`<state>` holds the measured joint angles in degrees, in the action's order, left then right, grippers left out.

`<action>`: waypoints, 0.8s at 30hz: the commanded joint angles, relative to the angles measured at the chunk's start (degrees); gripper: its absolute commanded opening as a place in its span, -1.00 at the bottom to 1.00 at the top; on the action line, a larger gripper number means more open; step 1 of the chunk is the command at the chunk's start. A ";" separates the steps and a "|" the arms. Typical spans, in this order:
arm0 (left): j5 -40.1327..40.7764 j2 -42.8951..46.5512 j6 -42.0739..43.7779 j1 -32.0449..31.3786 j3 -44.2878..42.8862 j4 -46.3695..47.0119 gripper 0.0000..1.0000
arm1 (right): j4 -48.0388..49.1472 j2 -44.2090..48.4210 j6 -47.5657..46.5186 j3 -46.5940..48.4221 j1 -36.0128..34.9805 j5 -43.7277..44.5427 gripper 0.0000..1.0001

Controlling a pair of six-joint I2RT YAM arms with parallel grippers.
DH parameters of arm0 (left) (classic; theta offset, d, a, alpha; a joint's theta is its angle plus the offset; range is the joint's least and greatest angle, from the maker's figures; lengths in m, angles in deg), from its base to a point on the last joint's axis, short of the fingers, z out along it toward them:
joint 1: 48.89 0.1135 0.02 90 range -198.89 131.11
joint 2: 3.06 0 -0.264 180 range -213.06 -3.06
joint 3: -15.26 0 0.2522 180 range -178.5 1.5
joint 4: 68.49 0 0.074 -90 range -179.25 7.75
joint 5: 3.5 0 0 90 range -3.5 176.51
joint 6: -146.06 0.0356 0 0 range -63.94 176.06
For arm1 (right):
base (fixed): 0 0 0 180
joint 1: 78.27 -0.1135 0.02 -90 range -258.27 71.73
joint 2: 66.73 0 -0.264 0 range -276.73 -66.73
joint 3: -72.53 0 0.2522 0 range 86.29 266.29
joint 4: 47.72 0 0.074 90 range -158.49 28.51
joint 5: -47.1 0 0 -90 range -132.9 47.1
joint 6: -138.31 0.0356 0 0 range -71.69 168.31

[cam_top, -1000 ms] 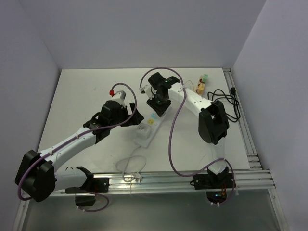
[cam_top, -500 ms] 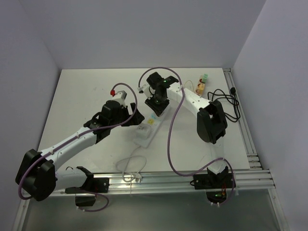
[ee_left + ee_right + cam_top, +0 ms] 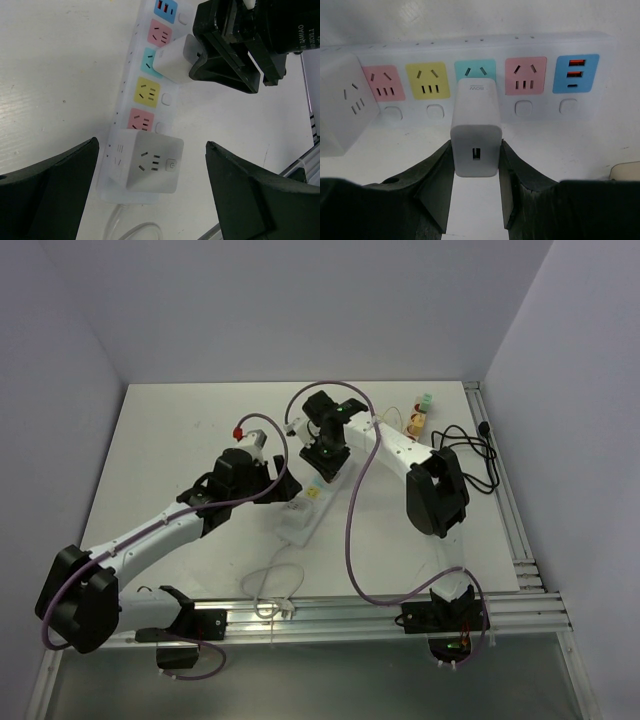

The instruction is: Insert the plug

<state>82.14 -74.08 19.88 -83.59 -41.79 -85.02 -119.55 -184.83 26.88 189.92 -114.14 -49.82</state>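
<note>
A white power strip (image 3: 303, 514) with coloured sockets lies mid-table. My right gripper (image 3: 475, 150) is shut on a white charger plug (image 3: 475, 135), one finger on each side. The plug's front end meets the teal socket (image 3: 475, 67), and its prongs are hidden. From the left wrist view the plug (image 3: 172, 61) leans at the teal socket of the strip (image 3: 150, 93). My left gripper (image 3: 151, 150) hangs open above the strip's near end, its fingers wide on either side of a white cube adapter (image 3: 150, 162), touching nothing.
The strip's white cord (image 3: 270, 590) loops toward the front rail. A black cable (image 3: 470, 455) lies at the right, beside small objects (image 3: 420, 415) at the back. Aluminium rails (image 3: 520, 540) run along the right and front edges.
The right gripper has shifted slightly left with the plug, staying over the strip. The left wrist has edged a little right toward the strip's near end. Neither gripper has opened or shut.
</note>
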 commanded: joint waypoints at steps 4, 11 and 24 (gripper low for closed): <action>-2.76 -0.43 2.08 0.07 0.31 2.15 0.86 | -3.62 -2.73 -1.95 5.60 -0.77 0.41 -1.00; -4.26 -3.59 4.10 -1.51 0.66 3.13 0.83 | -9.52 -7.40 -1.77 12.02 -1.65 4.01 -0.99; 4.10 -9.57 9.55 -8.89 -4.88 -3.31 0.76 | -18.03 -12.93 -4.23 17.29 -3.14 8.22 -0.96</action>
<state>85.10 -83.22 26.96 -91.57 -44.33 -89.28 -130.50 -193.77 24.37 204.33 -116.37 -44.79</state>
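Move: The white cube adapter on the near end of the white power strip lies about 4 cm back, 3 cm to the right and 8 cm below the open left hand; from that hand the held white charger is about 4 cm ahead, 10 cm right and 8 cm lower. The right hand has the teal socket about 5 cm below, 1 cm ahead and 1 cm left, the yellow socket some 2 cm back and 4 cm left at that same depth, and the cube adapter 8 cm back, 8 cm left, 3 cm lower. The left hand, slow at first and then quicker, drops about 5.5 cm while drawing back and to the right by some 3 cm each, rolling its left side up and turning roughly 10 degrees clockwise, so that its still wide-open fingers come down around the cube adapter. The right hand keeps its pinch on the charger at the teal socket, shifts only about 1 cm forward and slightly left, and tilts its left side down by some 10 degrees. ##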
